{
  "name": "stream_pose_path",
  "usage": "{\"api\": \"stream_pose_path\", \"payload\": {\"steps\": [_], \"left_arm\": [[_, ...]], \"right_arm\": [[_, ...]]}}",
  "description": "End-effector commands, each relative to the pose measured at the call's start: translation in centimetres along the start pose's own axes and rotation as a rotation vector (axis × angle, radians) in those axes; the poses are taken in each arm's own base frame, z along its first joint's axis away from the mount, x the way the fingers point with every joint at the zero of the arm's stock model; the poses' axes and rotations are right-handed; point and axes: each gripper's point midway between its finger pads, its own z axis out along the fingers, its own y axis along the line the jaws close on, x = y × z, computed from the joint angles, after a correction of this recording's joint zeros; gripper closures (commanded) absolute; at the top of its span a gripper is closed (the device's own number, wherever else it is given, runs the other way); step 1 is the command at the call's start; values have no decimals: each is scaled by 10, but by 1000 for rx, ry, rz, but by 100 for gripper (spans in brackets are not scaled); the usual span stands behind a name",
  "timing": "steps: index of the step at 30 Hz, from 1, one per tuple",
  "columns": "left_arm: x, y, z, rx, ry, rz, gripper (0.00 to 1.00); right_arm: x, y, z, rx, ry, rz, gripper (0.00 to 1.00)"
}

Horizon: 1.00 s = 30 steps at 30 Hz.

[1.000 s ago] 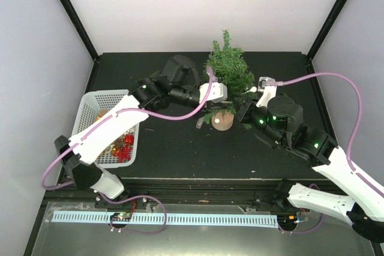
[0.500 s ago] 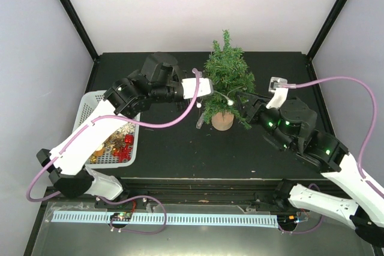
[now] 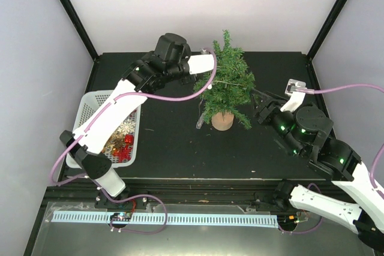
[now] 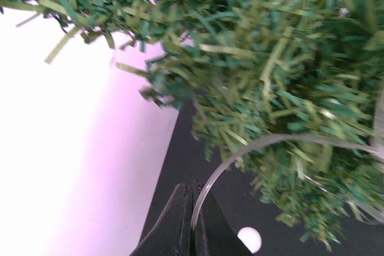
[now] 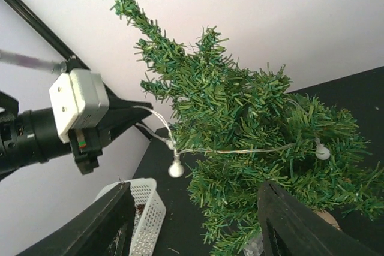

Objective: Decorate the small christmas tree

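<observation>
The small christmas tree (image 3: 228,80) stands upright on its tan stump (image 3: 222,120) at the middle back of the black table. A clear light string (image 5: 240,150) with small white bulbs (image 5: 176,169) is draped across its branches, and one end hangs down to the left of the stump (image 3: 199,125). My left gripper (image 3: 211,57) is high at the tree's upper left, shut on the light string (image 4: 193,199). My right gripper (image 3: 259,105) stands open just right of the tree. In the right wrist view its fingers (image 5: 108,226) flank the lower branches with nothing held.
A white plastic basket (image 3: 90,105) sits at the left of the table with red (image 3: 125,148) and gold ornaments (image 3: 125,129) inside. Black frame posts (image 3: 72,13) rise at the back corners. Purple cables loop over both arms.
The tree stayed upright. My left gripper rose and moved back with the string. My right gripper opened, let go at the tree and drew away to the right.
</observation>
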Motion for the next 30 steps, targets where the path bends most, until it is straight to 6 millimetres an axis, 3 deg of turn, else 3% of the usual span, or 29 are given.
{"api": "stream_pose_path", "payload": {"steps": [1, 9, 13, 27, 30], "left_arm": [[-13, 42, 2, -141, -12, 36, 99], [-22, 66, -9, -196, -65, 29, 98], [-23, 74, -3, -225, -74, 41, 98], [-40, 77, 51, -204, -143, -28, 98], [-38, 75, 63, -194, -140, -50, 85]], "right_arm": [[-1, -10, 1, 50, -18, -43, 43], [-5, -13, -1, 68, -36, -68, 43], [-5, -11, 2, 63, -33, -69, 43], [-6, -17, 2, 89, -51, -90, 43], [-6, -17, 2, 88, -55, -92, 43]]}}
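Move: The tree I am wrapping stands just off my left hand, its trunk roughly 3 cm ahead and 7 cm to the right, its middle about 6 cm lower. One white bulb hangs about 8 cm beneath this hand and 2 cm back; the clear battery box is nearly straight below, some 27 cm down and 1 cm ahead. From my right hand, the tree is about 12 cm ahead, 10 cm left and 8 cm lower. Still pinching the light wire, my left hand carries it forward about 8 cm around the left side of the tree to its far side, first climbing some 4 cm, then dipping about 2 cm while swinging 3 cm right in behind the upper branches. The fingers tip up by roughly 10 degrees and only at the very end start to part slightly. ##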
